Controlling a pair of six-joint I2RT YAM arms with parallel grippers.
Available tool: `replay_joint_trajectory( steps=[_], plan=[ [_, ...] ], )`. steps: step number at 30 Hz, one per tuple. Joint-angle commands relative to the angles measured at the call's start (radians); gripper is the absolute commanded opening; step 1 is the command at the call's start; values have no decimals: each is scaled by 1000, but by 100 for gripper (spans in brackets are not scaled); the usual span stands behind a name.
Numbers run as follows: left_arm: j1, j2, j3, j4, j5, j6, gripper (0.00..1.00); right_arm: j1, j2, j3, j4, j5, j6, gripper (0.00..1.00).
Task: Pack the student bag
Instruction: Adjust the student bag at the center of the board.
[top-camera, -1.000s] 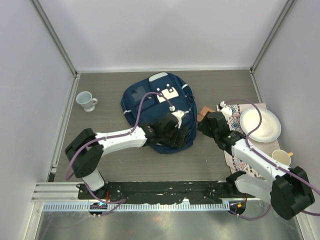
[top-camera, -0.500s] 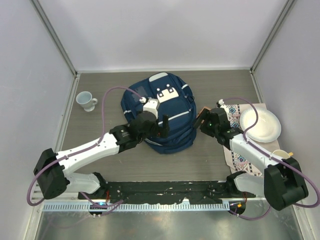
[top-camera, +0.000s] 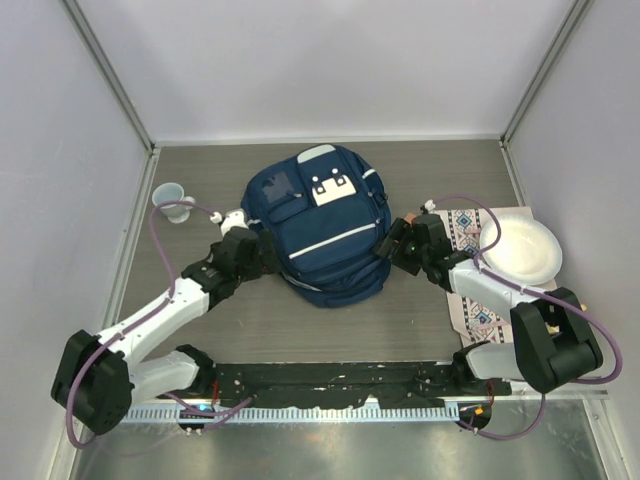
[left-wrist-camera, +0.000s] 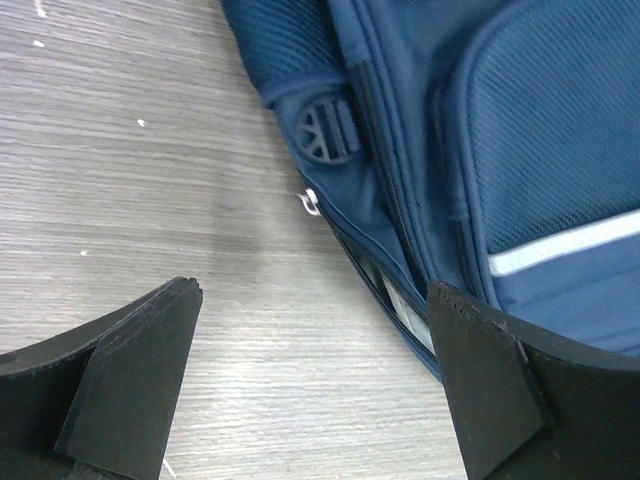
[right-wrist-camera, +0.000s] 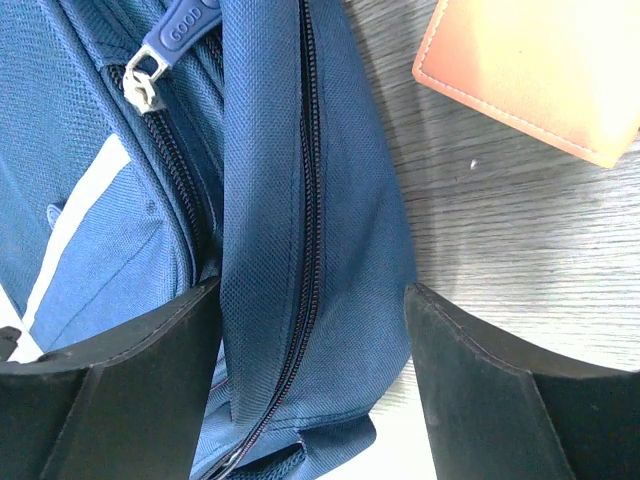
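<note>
The student bag (top-camera: 322, 225), navy with thin white stripes and a white patch, lies flat in the middle of the table. My left gripper (top-camera: 262, 258) is low at the bag's left edge. In the left wrist view it (left-wrist-camera: 315, 295) stands open over bare wood, with the bag (left-wrist-camera: 540, 130) just inside its right finger. My right gripper (top-camera: 392, 246) is at the bag's right edge. In the right wrist view it (right-wrist-camera: 310, 300) is open astride a zippered fold of the bag (right-wrist-camera: 300, 200), with a gap beside the right finger.
A white mug (top-camera: 172, 200) stands at the left. A white plate (top-camera: 520, 248) rests on a patterned cloth (top-camera: 468, 232) at the right. A tan leather wallet (right-wrist-camera: 540, 70) lies on the wood just right of the bag. A blue zipper pull (right-wrist-camera: 170, 35) shows nearby.
My left arm came off the top of the bag, swung to its left edge and opened wide. My right gripper slid left up to the bag's right edge and opened.
</note>
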Motion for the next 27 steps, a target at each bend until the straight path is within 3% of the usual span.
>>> replay_joint_trajectory(
  steps=[1, 10, 20, 23, 24, 26, 27],
  plan=[
    [92, -7, -4, 86, 78, -18, 100, 4, 14, 51, 49, -30, -5, 77],
    [267, 187, 8, 266, 205, -27, 99, 5, 31, 56, 57, -32, 3, 77],
    [357, 387, -4, 612, 280, -93, 86, 4, 69, 74, 67, -49, 12, 77],
    [373, 439, 5, 681, 311, -124, 77, 4, 80, 85, 67, -52, 9, 77],
    [373, 471, 13, 689, 337, -129, 67, 4, 86, 87, 66, -52, 11, 77],
    [376, 496, 17, 704, 348, -136, 56, 4, 95, 96, 69, -47, 6, 77],
    [376, 508, 10, 709, 349, -147, 44, 4, 106, 100, 69, -49, 3, 77]
  ],
)
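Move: Roughly 11 cm ahead of the left hand, 3 cm to its left and 7 cm lower is the side strap on the student bag's left edge; the bag's middle is some 14 cm ahead of that hand and 13 cm to its right. The white mug stands about 18 cm ahead and 25 cm to its left. The right hand straddles the bag's lower right edge, the bag's middle about 8 cm ahead and 16 cm left, the brown wallet 7 cm ahead and 7 cm right. Reaching forward some 11 cm along the student bag's left edge, the left hand drifts a few centimetres left at first, then sinks about 6 cm onto the side strap, its left side rolling down nearly 20 degrees with a slight counter-clockwise turn, and its wide-open fingers close part way around the strap. The right hand keeps its half-open fingers astride the bag's lower right edge, easing it about 1 cm left and slightly down. ##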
